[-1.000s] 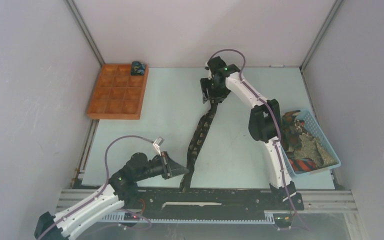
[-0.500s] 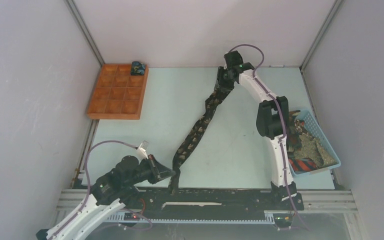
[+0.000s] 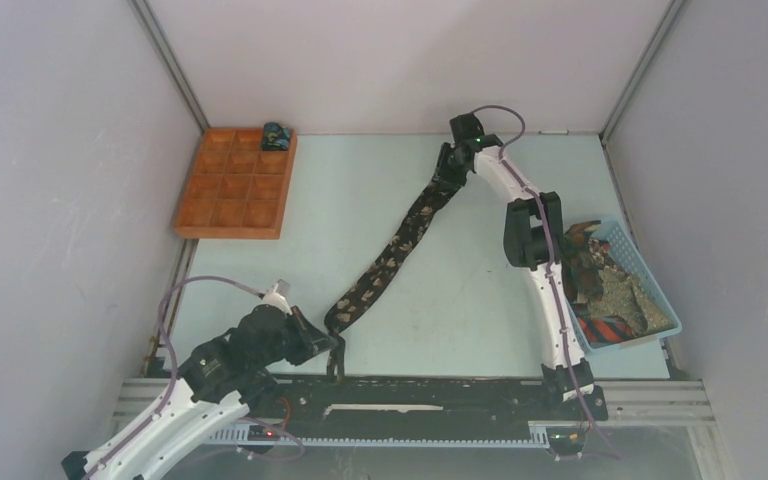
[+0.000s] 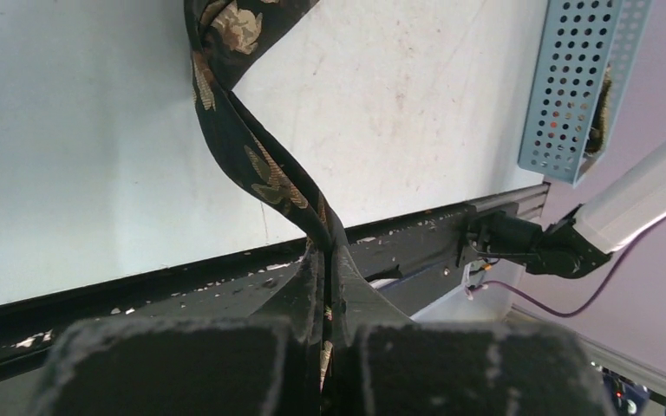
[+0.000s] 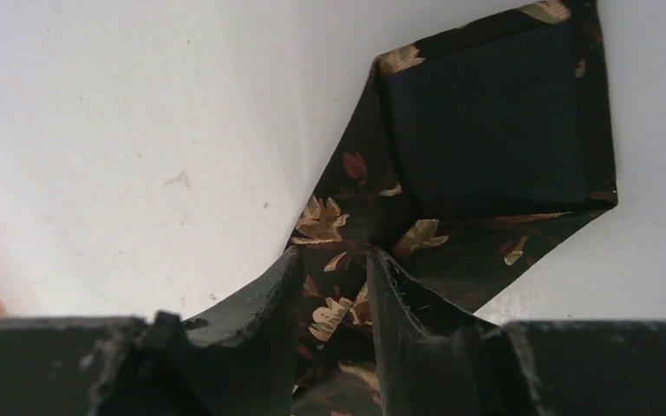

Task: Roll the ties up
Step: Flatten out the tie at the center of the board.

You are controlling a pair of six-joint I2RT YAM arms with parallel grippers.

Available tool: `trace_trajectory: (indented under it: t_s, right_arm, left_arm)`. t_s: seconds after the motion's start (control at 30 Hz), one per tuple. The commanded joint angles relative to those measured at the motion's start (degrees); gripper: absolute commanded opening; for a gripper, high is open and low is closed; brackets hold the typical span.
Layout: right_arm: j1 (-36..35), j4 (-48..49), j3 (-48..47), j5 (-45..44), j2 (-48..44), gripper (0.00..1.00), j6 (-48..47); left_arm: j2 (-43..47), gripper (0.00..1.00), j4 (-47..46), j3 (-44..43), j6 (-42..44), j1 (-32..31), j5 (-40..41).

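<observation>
A black tie with tan leaves [image 3: 390, 255] stretches in a diagonal from near left to far right over the pale table. My left gripper [image 3: 335, 348] is shut on its narrow end by the table's near edge; in the left wrist view the fabric [image 4: 251, 156] twists up out of the closed gripper [image 4: 325, 251]. My right gripper [image 3: 447, 172] is far back, its fingers closed on bunched fabric of the wide end [image 5: 334, 256]. The tip of that end [image 5: 486, 130] lies folded over on the table, dark lining up.
An orange compartment tray [image 3: 235, 185] stands at the far left with one rolled tie [image 3: 277, 135] in its back right cell. A blue mesh basket [image 3: 628, 240] with more ties [image 3: 600, 290] stands at the right edge. A black rail [image 3: 440, 390] runs along the near edge.
The right gripper moved right and back with the wide end, and its jaws narrowed. The left arm drew back to the left, and the tie was pulled into a straighter diagonal.
</observation>
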State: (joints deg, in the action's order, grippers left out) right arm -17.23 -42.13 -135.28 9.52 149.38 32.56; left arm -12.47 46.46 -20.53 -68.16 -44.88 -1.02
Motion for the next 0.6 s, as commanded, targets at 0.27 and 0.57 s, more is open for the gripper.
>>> trace_trajectory:
  t_s: [0.27, 0.57]
  right_arm:
    - [8.5, 0.7, -1.7, 3.4, 3.6, 0.37, 7.2]
    - [13.9, 1.0, -1.2, 3.4, 3.4, 0.37, 7.6]
  left_arm:
    - [-11.2, 0.03, -7.7, -4.3, 8.1, 0.4, 3.3]
    - [-29.0, 0.03, -25.7, -6.5, 14.2, 4.7, -6.2]
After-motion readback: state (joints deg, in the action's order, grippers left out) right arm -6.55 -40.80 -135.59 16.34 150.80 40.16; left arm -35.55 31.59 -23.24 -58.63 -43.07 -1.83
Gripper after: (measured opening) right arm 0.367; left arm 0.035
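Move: The patterned tie runs slantwise between the hands, its wide end already under the right fingertips and a narrow part gripped by the left. The tie's middle lies about 19 cm back and 12 cm left of the right hand, 2 cm below; from the left hand it is roughly 24 cm ahead, 9 cm right and 9 cm below. The brown tray is some 46 cm left of the right hand, level with it; the blue basket 33 cm right and 26 cm back. The tie's wide end is drawn off to the right by the right hand, which slides level over the board about 8 cm right and 3 cm forward, turning clockwise some 15 degrees, its part-open fingertips still pressing on the cloth. The left hand keeps its shut grip on the narrow part and follows: slowly forward at first, then faster forward and right, about 4 cm, sinking slightly. ##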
